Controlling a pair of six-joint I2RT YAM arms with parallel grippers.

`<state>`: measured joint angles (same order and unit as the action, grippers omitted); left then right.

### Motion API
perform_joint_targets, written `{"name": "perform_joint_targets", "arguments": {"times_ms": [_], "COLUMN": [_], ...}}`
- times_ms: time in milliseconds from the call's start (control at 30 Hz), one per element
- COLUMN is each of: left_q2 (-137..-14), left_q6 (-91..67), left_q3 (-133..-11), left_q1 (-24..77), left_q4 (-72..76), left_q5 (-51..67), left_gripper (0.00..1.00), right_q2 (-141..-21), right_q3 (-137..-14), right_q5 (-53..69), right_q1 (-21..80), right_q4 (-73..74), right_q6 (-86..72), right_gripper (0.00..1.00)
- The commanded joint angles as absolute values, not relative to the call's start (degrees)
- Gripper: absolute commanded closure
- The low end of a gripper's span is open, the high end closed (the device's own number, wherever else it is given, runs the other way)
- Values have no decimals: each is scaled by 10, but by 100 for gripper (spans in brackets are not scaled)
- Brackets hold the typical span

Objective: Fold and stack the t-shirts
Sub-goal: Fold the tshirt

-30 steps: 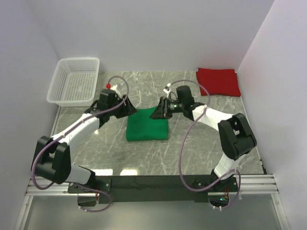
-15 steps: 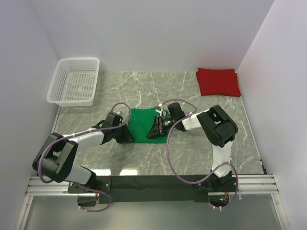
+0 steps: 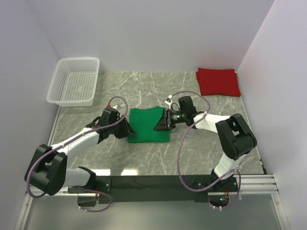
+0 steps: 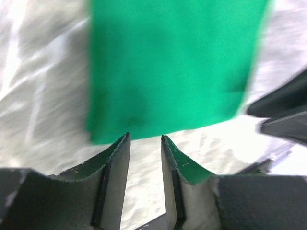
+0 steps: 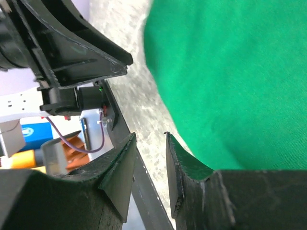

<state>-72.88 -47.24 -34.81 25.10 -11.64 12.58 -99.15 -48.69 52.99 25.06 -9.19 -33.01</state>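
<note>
The green t-shirt (image 3: 146, 127) lies folded into a rectangle in the middle of the marble table (image 3: 192, 148). My left gripper (image 3: 129, 128) sits low at its left edge and my right gripper (image 3: 159, 126) over its right part. In the left wrist view the left gripper (image 4: 145, 140) is open by a narrow gap with only table between the fingers, and the green shirt (image 4: 172, 67) lies just ahead. The right gripper (image 5: 148, 138) is also open and empty, with the green cloth (image 5: 230, 81) beside its right finger. The red t-shirt (image 3: 218, 81) lies folded at the back right corner.
A white mesh basket (image 3: 75, 81) stands at the back left, empty as far as I can see. White walls close in the table on the left, back and right. The black base rail (image 3: 153, 183) runs along the near edge.
Both grippers dropped from the shirt's far corners toward its near edge, then came back to its sides. The left jaws narrowed. The green shirt stays folded in place.
</note>
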Motion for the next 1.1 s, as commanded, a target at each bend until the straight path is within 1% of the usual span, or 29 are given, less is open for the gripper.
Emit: {"name": "perform_joint_targets", "arguments": {"times_ms": [0, 100, 200, 300, 367, 467, 533, 600, 700, 833, 933, 1067], "left_q2": [-723, -764, -811, -849, -855, -854, -860, -873, -913, -973, -1003, -1042], "left_q6": [-462, -467, -474, -478, -475, -453, -435, -426, -417, -416, -421, -435], "left_q3": [-402, -430, -447, -443, -446, -475, -505, -526, -566, -601, -603, -598], "left_q1": [259, 259, 254, 236, 220, 216, 215, 213, 210, 199, 182, 158], "left_q4": [-90, -70, -55, -33, -35, -51, -56, -56, -50, -43, -31, -17], "left_q5": [156, 161, 152, 153, 160, 145, 136, 141, 142, 134, 128, 136], "left_gripper": [62, 62, 64, 65, 65, 63, 62, 61, 61, 62, 63, 64], "right_q2": [-967, -990, -1032, -1084, -1086, -1040, -1006, -993, -996, -1060, -1114, -1178], "right_q3": [-464, -438, -393, -376, -379, -402, -438, -468, -540, -608, -637, -667], "right_q5": [523, 531, 530, 528, 537, 533, 522, 517, 507, 497, 497, 487], "right_q1": [243, 237, 228, 208, 200, 199, 197, 193, 183, 158, 141, 130], "right_q4": [-76, -113, -197, -235, -230, -180, -134, -105, -105, -107, -137, -141], "right_q6": [-303, -316, -344, -359, -358, -336, -321, -317, -333, -349, -377, -384], "right_gripper": [61, 62, 63, 63, 64, 64, 64, 64, 64, 64, 64, 64]}}
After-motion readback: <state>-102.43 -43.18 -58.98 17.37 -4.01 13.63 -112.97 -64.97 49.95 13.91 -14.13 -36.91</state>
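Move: The green t-shirt's far left corner lies about 16 cm ahead of the left hand, 1 cm to its right and 4 cm below; the near left corner is 6 cm back and 1 cm left. For the right hand the far right corner is some 15 cm ahead, 5 cm right and 6 cm down, the near right corner 9 cm back and 7 cm right; the red shirt lies roughly 34 cm ahead and 33 cm right. To the t-shirt's far left corner goes the left hand, about 15 cm forward in two low hops, sinking again at the end. The right hand first dips some 6 cm down and slightly back and right over the shirt, tipping down, then rises and swings forward to the far right corner, turning about 15 degrees clockwise and starting to sink. Both grippers stay partly open; contact can't be made out. ##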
